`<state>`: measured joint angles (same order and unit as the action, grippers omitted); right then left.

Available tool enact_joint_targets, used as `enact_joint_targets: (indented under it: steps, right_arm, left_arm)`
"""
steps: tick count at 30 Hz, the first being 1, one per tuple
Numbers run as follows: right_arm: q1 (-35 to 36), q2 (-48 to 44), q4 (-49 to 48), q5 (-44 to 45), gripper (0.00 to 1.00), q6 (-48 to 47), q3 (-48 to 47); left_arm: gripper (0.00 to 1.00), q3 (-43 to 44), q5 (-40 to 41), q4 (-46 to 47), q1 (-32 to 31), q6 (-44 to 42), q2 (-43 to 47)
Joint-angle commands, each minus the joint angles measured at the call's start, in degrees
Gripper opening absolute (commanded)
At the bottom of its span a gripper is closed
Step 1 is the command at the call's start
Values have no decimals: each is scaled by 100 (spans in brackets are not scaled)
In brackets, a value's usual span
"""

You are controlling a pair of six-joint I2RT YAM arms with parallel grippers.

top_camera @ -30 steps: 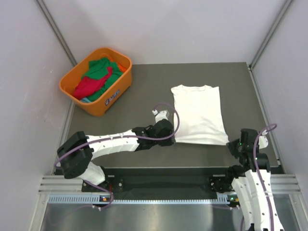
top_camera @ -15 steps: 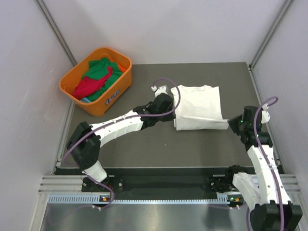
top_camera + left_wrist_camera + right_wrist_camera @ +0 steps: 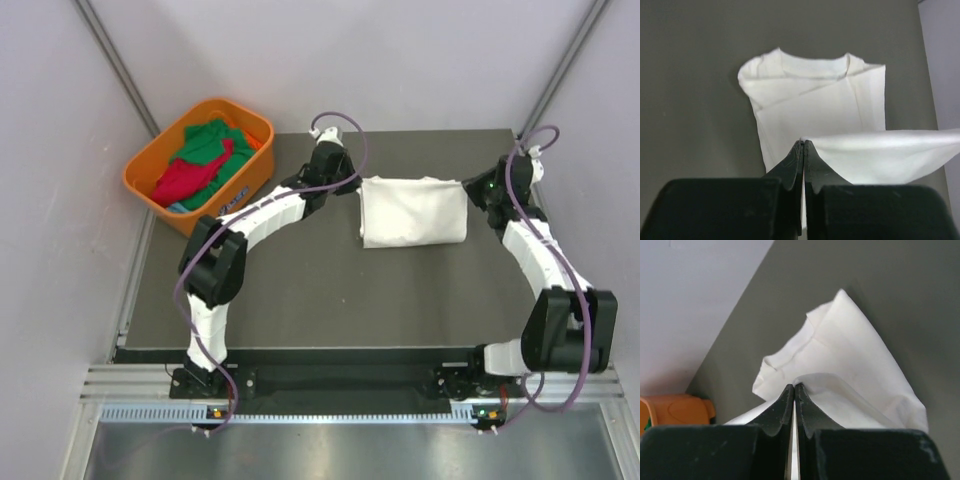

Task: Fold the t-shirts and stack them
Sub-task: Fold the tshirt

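Note:
A white t-shirt point(image 3: 413, 212) lies on the dark table, its near half folded up over its far half. My left gripper point(image 3: 352, 184) is shut on the left corner of its hem point(image 3: 850, 150) and holds it over the collar end. My right gripper point(image 3: 470, 187) is shut on the right corner of the hem point(image 3: 840, 385). The collar shows in the left wrist view point(image 3: 812, 67). The shirt is plain white. Green point(image 3: 210, 140) and red point(image 3: 185, 178) t-shirts lie crumpled in the basket.
An orange plastic basket point(image 3: 237, 198) stands at the far left corner of the table. Grey walls close in the left, back and right sides. The table's near half point(image 3: 330, 300) is bare dark mat.
Both grippers have carried the shirt's near hem away from me, from the table's near part up to the collar end, folding the shirt in half. Both arms are now stretched far out.

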<state>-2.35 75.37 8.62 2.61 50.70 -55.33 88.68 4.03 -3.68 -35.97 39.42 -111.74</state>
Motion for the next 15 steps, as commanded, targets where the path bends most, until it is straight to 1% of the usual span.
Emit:
enact_joint_targets:
  steps: [1,2,3,4,6,8,10,13,15]
  right_arm:
    - [42,721,-1265,-234,0,-148,-575]
    - [42,890,-1388,-244,0,-157,-654]
    - [42,1065,-1546,-461,0,-148,-837]
    - [42,1380,-1626,-489,0,-157,-935]
    - [42,1681,-1767,-498,0,-148,-1224]
    - [33,2094,-1872,-498,0,-148,-1514]
    - [7,2488,-1978,-507,0,-157,-1699]
    - [-20,2989,-2005,-534,0,-174,-2121]
    - [-37,3402,-2075,-699,0,-148,-2402]
  left_arm:
    - [0,684,-323,807,221,-347,-523]
    - [0,772,-342,886,265,-399,-637]
    - [0,956,-350,1052,292,-513,-882]
    - [0,1071,-368,1080,301,-566,-1006]
    - [0,1474,-368,1098,406,-576,-1401]
    - [0,1642,-324,1255,528,-497,-1656]
    - [0,1705,-333,1606,608,-374,-1806]
    - [0,1941,-350,2028,740,-295,-2306]
    - [0,2380,-377,2021,793,-198,-2570]
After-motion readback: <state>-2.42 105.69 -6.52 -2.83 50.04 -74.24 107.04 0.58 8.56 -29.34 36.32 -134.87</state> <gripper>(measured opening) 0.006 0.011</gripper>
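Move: Some 15 cm ahead of the left hand and 13 cm below lies the left shoulder of the t-shirt, about 1 cm to its right; the collar is level with that shoulder, 12 cm right of the hand. The orange bin stands roughly 40 cm left and 8 cm ahead of the same hand. From the right hand, the right shoulder is about 15 cm straight ahead and 15 cm below. Carrying the t-shirt's hem forward by its two corners, both shut grippers keep their pinch and travel side by side towards the shoulders, about 12 cm on the left and 13 cm on the right. They sink as they go, the left some 5 cm and the right a little less, with the fingers tipping up slightly. ##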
